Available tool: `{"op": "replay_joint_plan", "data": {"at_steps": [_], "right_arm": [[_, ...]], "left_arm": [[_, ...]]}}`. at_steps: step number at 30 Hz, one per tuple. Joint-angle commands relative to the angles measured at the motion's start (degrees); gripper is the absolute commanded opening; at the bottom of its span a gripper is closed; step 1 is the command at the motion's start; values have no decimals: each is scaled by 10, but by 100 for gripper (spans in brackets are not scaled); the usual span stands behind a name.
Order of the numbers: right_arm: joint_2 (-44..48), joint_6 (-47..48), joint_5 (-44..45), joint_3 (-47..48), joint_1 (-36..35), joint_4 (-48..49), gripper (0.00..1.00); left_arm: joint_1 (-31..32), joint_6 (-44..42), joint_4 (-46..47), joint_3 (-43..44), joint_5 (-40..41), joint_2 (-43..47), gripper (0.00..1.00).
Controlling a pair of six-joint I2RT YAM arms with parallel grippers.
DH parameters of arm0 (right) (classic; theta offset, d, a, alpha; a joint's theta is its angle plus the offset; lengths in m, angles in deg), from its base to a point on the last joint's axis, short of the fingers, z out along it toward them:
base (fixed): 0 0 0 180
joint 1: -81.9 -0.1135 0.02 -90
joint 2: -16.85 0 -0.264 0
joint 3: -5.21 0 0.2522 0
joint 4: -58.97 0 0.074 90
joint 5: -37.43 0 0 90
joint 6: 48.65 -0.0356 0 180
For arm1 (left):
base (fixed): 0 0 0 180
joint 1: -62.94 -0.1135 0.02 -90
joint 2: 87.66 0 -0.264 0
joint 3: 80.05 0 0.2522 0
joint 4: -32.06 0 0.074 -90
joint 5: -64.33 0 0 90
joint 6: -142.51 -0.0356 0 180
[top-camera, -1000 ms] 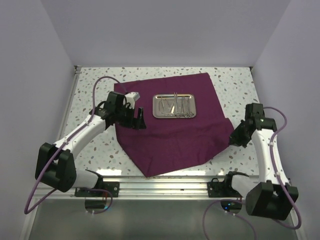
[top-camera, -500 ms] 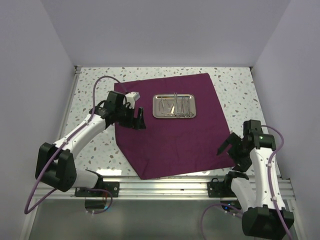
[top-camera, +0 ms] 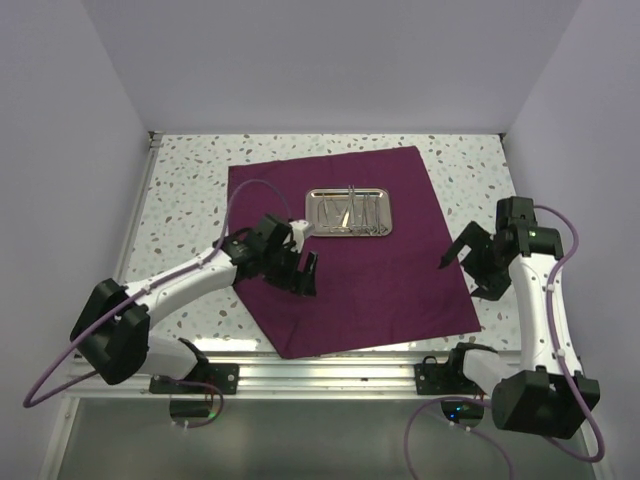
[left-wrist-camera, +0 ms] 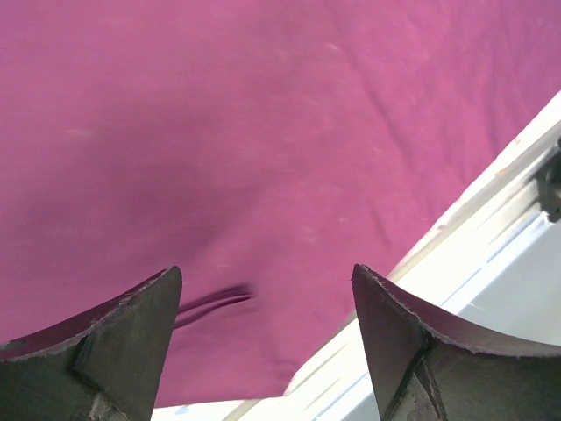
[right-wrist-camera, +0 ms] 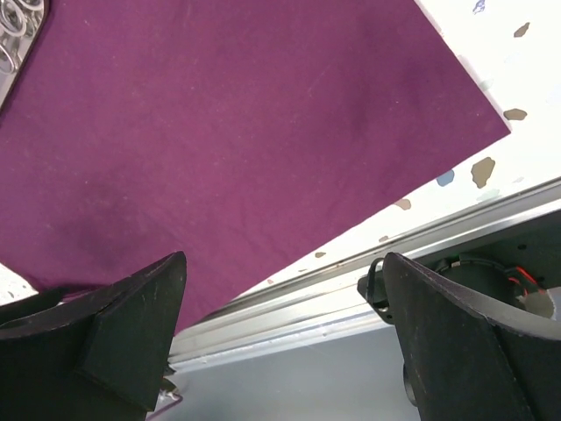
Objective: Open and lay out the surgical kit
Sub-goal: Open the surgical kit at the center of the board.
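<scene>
The surgical kit's dark purple cloth (top-camera: 370, 280) lies spread flat on the speckled table. On its far half sits the small steel tray (top-camera: 311, 225) holding thin silver instruments (top-camera: 352, 214). My left gripper (top-camera: 306, 275) hovers open over the cloth's near-left part, nothing between its fingers. In the left wrist view the cloth (left-wrist-camera: 263, 132) fills most of the frame under that gripper (left-wrist-camera: 267, 289), with a small wrinkle (left-wrist-camera: 215, 301). My right gripper (top-camera: 466, 276) stands open above the cloth's right edge, holding nothing. The right wrist view shows the cloth (right-wrist-camera: 219, 132), the tray's corner (right-wrist-camera: 16, 31) and the open gripper (right-wrist-camera: 285, 272).
A metal rail (top-camera: 330, 372) runs along the table's near edge, with both arm bases bolted to it, and it shows as the rail (right-wrist-camera: 351, 294) in the right wrist view. White walls close in the table on three sides. Bare speckled tabletop (top-camera: 185, 190) lies left and right of the cloth.
My right gripper dragged the cloth's right corner nearer, opened and let it go, then moved back up. My left gripper moved from the cloth's left edge right and nearer over the cloth.
</scene>
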Motion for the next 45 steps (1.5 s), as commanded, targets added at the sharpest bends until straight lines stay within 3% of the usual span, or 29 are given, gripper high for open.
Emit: {"op": "replay_joint_plan", "data": {"at_steps": [1,7,15,24,31,36,37,45], "right_arm": [[11,18,-17,16,-10,-13,98],[31,25,-30,19,-24,-57,99],[17,37,-33,52,-61,-83,98],[3,30,-42,52,-112,-61,98],[6,23,-58,48,-138,-49,98],[15,25,-46,53,-153,-48,98],[20,25,-43,53,-156,-48,98],[24,32,-42,78,-159,-57,98]], "left_arm": [[52,80,55,-11,29,-22,82],[139,185,113,-57,63,-31,80],[183,287,123,-115,115,-28,79],[188,441,-116,-144,258,122,80],[189,606,-441,-59,371,294,82],[189,567,-443,44,408,314,80],[189,526,-398,44,407,296,81],[188,443,-269,31,420,79,83]]}}
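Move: The turned-over flap at the cloth's near-left edge lies about 10 cm to the left of the open left hand, 8 cm back and 9 cm below. The cloth's nearest corner is roughly 16 cm back from that hand and 4 cm to its left, and the instrument tray is some 16 cm ahead and 11 cm to its right, both at table height. From the right hand the flap is about 45 cm left, 7 cm back and 16 cm below. The open, empty left hand first draws back about 8 cm and sinks, drifting right over the near part of the cloth, then swings some 14 cm left while rising and turning about 45 degrees counter-clockwise, and finally comes forward and dips about 5 cm, to stop still above the cloth by the turned-over flap. Meanwhile the right hand, also wide open and holding nothing, shifts about 6 cm left and slightly up and back above the cloth, turning some 20 degrees counter-clockwise. ##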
